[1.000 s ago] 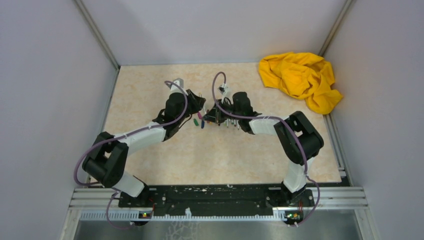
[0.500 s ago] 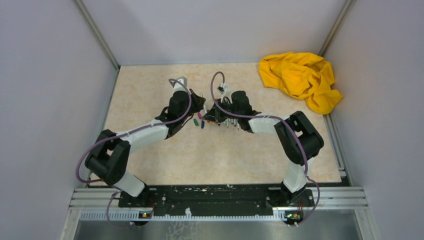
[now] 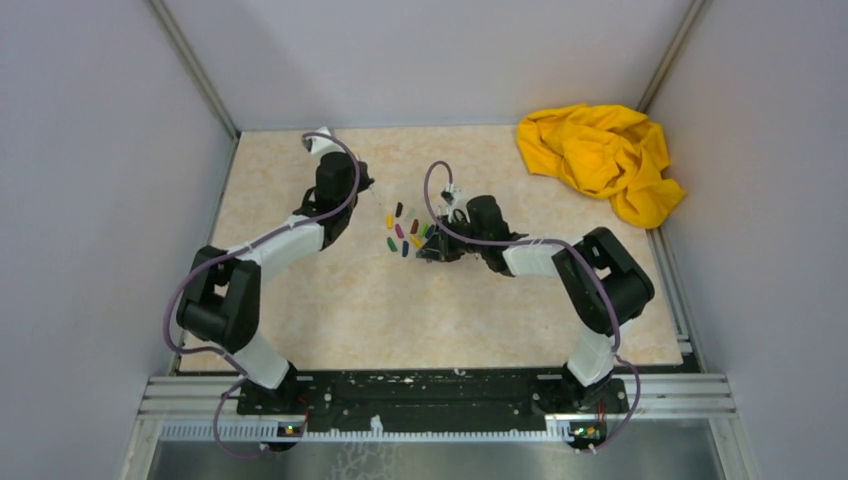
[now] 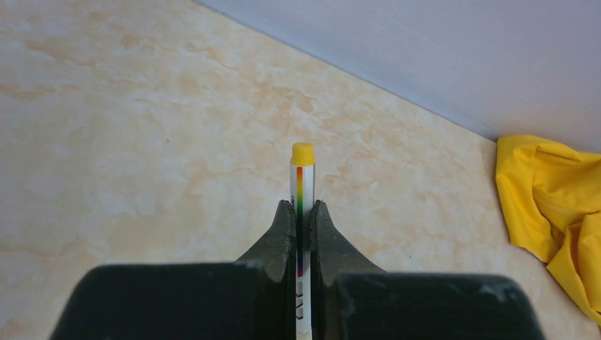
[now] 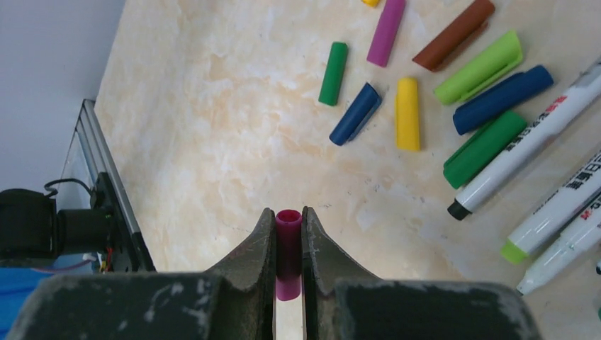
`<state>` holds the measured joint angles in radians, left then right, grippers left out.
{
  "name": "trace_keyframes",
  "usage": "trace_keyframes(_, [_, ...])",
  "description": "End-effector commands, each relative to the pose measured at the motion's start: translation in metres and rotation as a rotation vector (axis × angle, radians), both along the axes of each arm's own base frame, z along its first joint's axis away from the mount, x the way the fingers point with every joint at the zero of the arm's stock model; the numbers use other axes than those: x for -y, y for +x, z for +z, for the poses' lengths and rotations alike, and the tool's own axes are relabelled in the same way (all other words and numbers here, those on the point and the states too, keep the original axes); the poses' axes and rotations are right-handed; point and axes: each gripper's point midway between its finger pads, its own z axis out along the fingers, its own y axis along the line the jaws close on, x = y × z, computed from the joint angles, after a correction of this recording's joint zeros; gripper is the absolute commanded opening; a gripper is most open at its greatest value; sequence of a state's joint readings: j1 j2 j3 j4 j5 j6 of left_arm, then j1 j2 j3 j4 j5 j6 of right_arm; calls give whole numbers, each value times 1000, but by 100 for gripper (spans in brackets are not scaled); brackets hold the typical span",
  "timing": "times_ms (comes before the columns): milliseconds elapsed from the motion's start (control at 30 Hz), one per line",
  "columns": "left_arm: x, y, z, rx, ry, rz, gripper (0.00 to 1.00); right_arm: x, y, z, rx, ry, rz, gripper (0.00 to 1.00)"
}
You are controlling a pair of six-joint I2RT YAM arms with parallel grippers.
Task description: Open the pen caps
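My left gripper [image 4: 302, 207] is shut on a white pen [image 4: 302, 184] with a rainbow stripe and a yellow end [image 4: 302, 152], held above bare table. My right gripper [image 5: 288, 212] is shut on a magenta pen cap [image 5: 288, 241], its open mouth facing away from the wrist. Several loose pen caps lie beyond it: green [image 5: 333, 73], purple [image 5: 386, 32], brown [image 5: 453, 34], yellow [image 5: 407, 104], dark blue [image 5: 355, 113]. From above, the left gripper [image 3: 360, 183] sits back-left of the cap cluster [image 3: 405, 232] and the right gripper [image 3: 432, 250] just right of it.
Uncapped white pens [image 5: 528, 138] lie to the right of the loose caps, tips toward the right gripper. A crumpled yellow cloth [image 3: 600, 155] sits in the back right corner. Grey walls close in the table [image 3: 330, 300] on the left, back and right sides.
The grippers met at the table's middle, then drew apart. The left gripper shut on the pen and carried it back-left; the right keeps the magenta cap. The loose caps now show.
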<state>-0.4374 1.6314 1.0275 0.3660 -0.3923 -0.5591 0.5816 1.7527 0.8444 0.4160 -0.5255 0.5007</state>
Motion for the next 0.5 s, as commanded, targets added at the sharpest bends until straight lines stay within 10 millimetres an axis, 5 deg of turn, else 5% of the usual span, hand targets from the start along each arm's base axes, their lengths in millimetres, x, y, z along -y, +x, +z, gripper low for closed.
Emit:
trace_keyframes(0, [-3,7,9,32,28,17,0,-4,2,27,80,42,20,0])
trace_keyframes(167, [-15,-13,13,45,5,40,0,-9,24,27,85,3,-24,0])
trace_keyframes(467, [-22,-59,20,48,-62,11,0,-30,75,-7,64,-98,-107,4])
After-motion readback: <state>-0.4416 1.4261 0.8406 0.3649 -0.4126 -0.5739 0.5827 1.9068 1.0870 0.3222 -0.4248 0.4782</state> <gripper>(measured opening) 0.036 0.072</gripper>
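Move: The right hand holds a pink cap low over the table. The loose magenta cap in the cluster it is heading for lies about 8 cm ahead and 5 cm to its left, some 7 cm below. Nearer it are the dark blue cap, 4 cm ahead and 4 left, the near yellow cap, 6 ahead and 1 left, and the near green cap, 5 ahead and 7 left. From the left hand, the magenta cap is roughly 8 cm back, 5 right and 18 below. Still pinching the pink cap in shut fingers, the right hand hangs almost still, then sweeps about 6 cm forward and 2 cm left, nearly level, towards the loose caps, its wrist barely turning. The left hand keeps its grip on the white pen with the yellow end, eases slightly left, then draws back about 5 cm, away from the far edge of the table, with its attitude unchanged. ##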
